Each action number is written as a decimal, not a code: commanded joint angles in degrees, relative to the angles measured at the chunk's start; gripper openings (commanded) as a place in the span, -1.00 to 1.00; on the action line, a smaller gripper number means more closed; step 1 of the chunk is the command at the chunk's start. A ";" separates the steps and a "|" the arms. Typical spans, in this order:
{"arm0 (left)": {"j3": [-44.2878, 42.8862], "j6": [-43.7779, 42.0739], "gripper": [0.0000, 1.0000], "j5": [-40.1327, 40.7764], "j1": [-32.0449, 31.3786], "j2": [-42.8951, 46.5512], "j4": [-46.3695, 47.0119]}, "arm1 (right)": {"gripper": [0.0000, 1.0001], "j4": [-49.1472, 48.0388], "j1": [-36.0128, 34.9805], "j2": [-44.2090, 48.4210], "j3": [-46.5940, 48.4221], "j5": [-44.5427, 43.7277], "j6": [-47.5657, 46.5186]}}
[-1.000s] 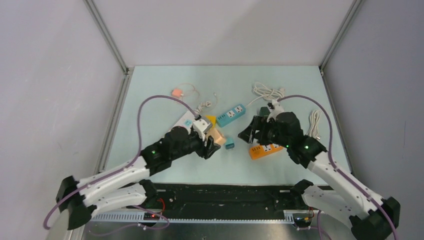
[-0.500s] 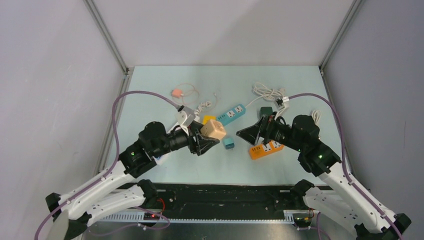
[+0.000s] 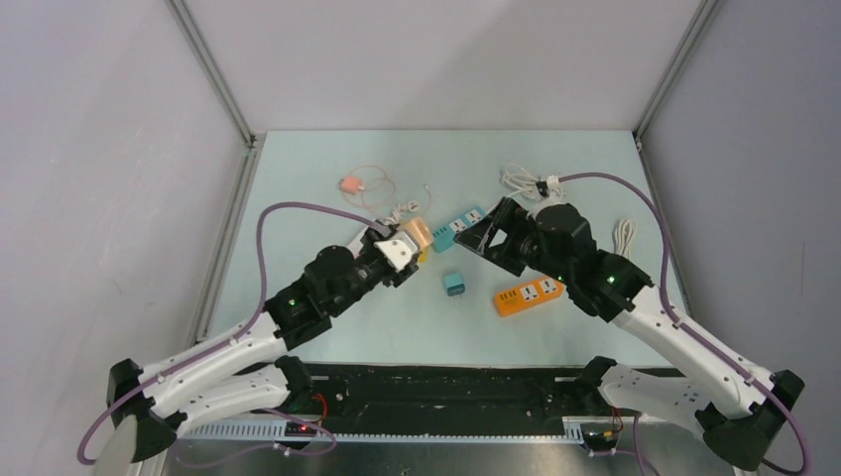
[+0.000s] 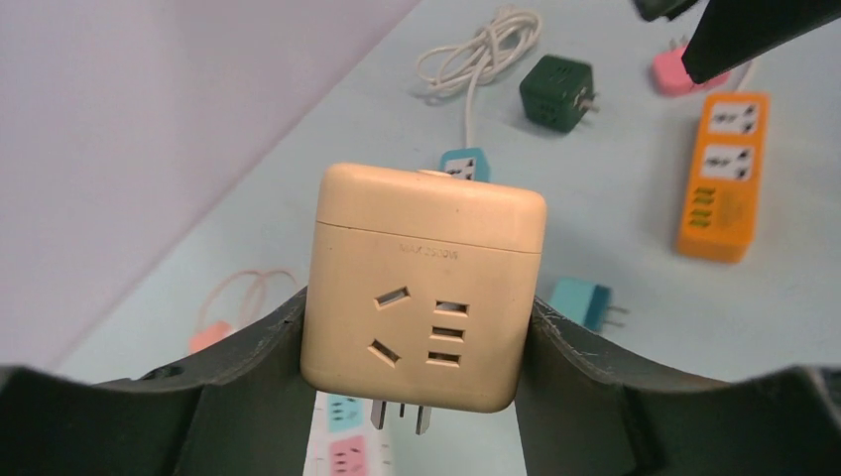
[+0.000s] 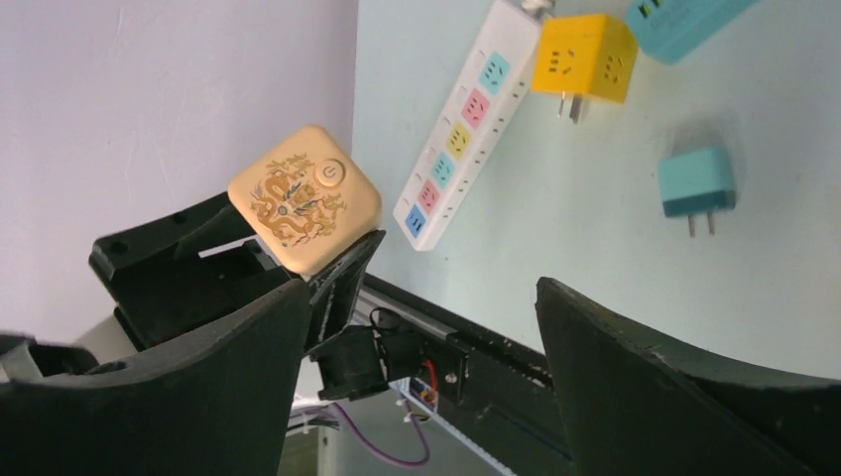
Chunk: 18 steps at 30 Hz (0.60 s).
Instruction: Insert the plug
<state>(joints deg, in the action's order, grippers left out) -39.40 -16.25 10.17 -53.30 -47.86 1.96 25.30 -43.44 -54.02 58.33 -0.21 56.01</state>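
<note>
The plug [image 4: 424, 283] is a beige cube adapter with sockets on its face and metal prongs pointing down. My left gripper [image 4: 417, 332] is shut on its two sides and holds it above the table; from above the plug [image 3: 417, 234] shows just left of the blue strip. In the right wrist view its dragon-printed face [image 5: 302, 198] is turned to the camera. A white power strip [image 5: 456, 139] with coloured sockets lies under and behind the plug. My right gripper [image 5: 421, 297] is open and holds nothing, hovering right of the plug [image 3: 486, 238].
On the table lie a blue power strip [image 3: 458, 224], an orange power strip [image 3: 529, 295], a small teal plug [image 3: 454, 284], a yellow cube adapter [image 5: 583, 58], a dark green cube [image 4: 557, 91], a pink plug [image 4: 669, 71] and white cable bundles [image 3: 521, 178].
My left gripper has carried the plug toward the back of the table, close to the blue strip. The right gripper has swung back and now covers the dark green cube from above.
</note>
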 commanded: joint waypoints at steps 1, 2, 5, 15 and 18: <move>-1.06 -18.41 -1.00 1.57 -1.17 -1.62 8.27 | 0.79 1.59 -1.25 -1.65 3.11 -4.17 12.68; -1.39 -20.67 -1.00 2.03 -1.23 -1.93 8.61 | 0.81 1.77 -1.22 -2.44 3.26 -3.98 14.24; -1.12 -26.23 -1.00 0.49 -1.81 -2.38 9.21 | 0.82 0.66 -1.74 -3.74 3.35 -3.46 20.86; 3.45 -37.70 -1.00 -5.06 -3.12 -0.41 10.54 | 0.75 -9.99 -3.64 -8.94 3.36 2.39 32.24; 3.46 -38.37 -1.00 -6.54 -3.27 -0.22 10.59 | 0.75 -11.03 -4.41 -9.77 3.36 2.91 34.65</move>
<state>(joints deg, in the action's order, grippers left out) -35.51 -49.95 6.90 -55.86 -49.71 8.47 19.77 -46.81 -63.35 59.07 1.56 85.06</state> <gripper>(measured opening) 0.647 0.879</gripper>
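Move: The peach plug, already pinched in the left hand, lies about 11 cm to the left of the right hand, roughly 1 cm farther forward and about level. Below the right hand, some 17 cm down, are the teal plug 3 cm left and 1 cm forward, the teal power strip 3 cm left and 13 cm forward, and the yellow plug 12 cm left and 10 cm forward. From the left hand, the right hand's open fingers are about 12 cm right and 1 cm forward. Leftward, gathering speed, the right hand travels about 5 cm towards the peach plug with its fingers kept wide open, rolling some 30 degrees about its pointing direction, clockwise seen from behind the hand. The left hand stays within a centimetre or so of its place, keeps its pinch and rolls the plug by roughly 35 degrees, clockwise seen from behind that hand. The right fingertips come close to the plug; no contact can be seen. ##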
